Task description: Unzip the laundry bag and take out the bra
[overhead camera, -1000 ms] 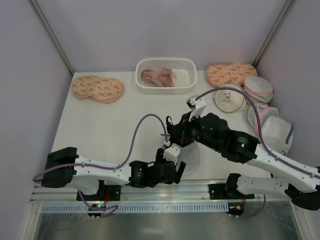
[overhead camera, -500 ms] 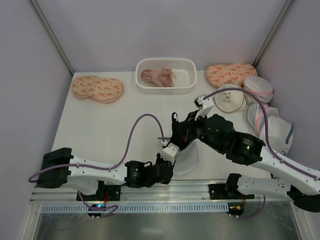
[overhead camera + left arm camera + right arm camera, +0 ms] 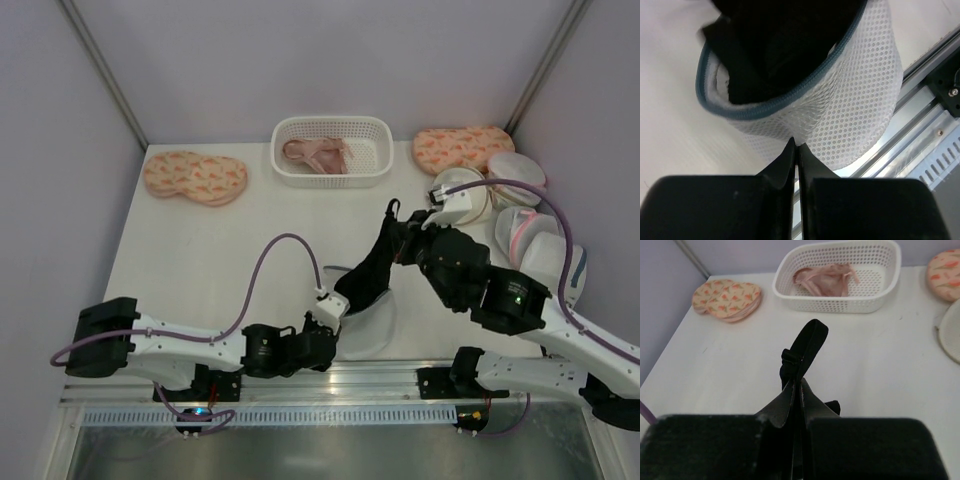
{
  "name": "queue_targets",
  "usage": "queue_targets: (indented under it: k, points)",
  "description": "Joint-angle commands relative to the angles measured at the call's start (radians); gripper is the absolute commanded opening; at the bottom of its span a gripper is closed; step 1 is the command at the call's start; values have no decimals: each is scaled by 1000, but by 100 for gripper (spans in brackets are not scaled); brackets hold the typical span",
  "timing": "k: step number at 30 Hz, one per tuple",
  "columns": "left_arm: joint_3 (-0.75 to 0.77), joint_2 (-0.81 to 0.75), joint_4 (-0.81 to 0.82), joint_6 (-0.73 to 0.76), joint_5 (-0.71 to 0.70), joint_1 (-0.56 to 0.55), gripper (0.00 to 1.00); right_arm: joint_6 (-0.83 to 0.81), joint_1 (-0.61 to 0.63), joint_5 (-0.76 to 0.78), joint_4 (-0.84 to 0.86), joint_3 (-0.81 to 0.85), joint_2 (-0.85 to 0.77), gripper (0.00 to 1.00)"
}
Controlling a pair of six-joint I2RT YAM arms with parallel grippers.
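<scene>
The laundry bag (image 3: pixel 368 325) lies unzipped near the table's front edge; in the left wrist view its white mesh wall (image 3: pixel 855 100) and grey-blue zip rim stand open. My left gripper (image 3: pixel 333 303) (image 3: pixel 796 146) is shut, pinching the mesh just below the rim. The black bra (image 3: pixel 368 272) stretches up out of the bag, and part of it still fills the opening (image 3: pixel 780 45). My right gripper (image 3: pixel 393 222) (image 3: pixel 800 384) is shut on a thin black strap of the bra (image 3: pixel 807 347), above and behind the bag.
At the back, a white basket (image 3: pixel 380 130) holds a pale pink bra (image 3: pixel 315 153). Orange patterned pads lie at back left (image 3: pixel 195 175) and back right (image 3: pixel 462 147). Other mesh bags (image 3: pixel 545 255) are piled along the right edge. A metal rail (image 3: pixel 400 375) runs just in front of the bag.
My left gripper has shut on the bag's mesh. The right gripper has risen and moved right, drawing the black bra up out of the bag.
</scene>
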Motion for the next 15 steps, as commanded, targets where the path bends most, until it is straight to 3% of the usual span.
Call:
queue_targets:
  k: [1, 8, 15]
  points:
    - [-43, -26, -23, -35, 12, -1, 0, -79, -19, 200, 93, 59, -58, 4]
    - [-93, -81, -16, -46, -13, -1, 0, -252, -88, 227, 222, 129, -64, 4]
    - [-71, -92, -48, -18, -59, -1, 0, -341, -186, 110, 256, 253, 3, 4]
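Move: The right hand already holds the black bra by a strap; the bra's lower part is still in the open laundry bag, whose middle lies about 7 cm back, 7 cm left and 27 cm below. The white basket stands some 38 cm ahead and 15 cm left, the glasses pouch 27 cm ahead and 24 cm right. The left hand pinches the bag, its middle roughly 5 cm ahead and 9 cm right. The right hand hauls the bra up 11 cm and right 8, while the left keeps pinching the bag, easing left. ##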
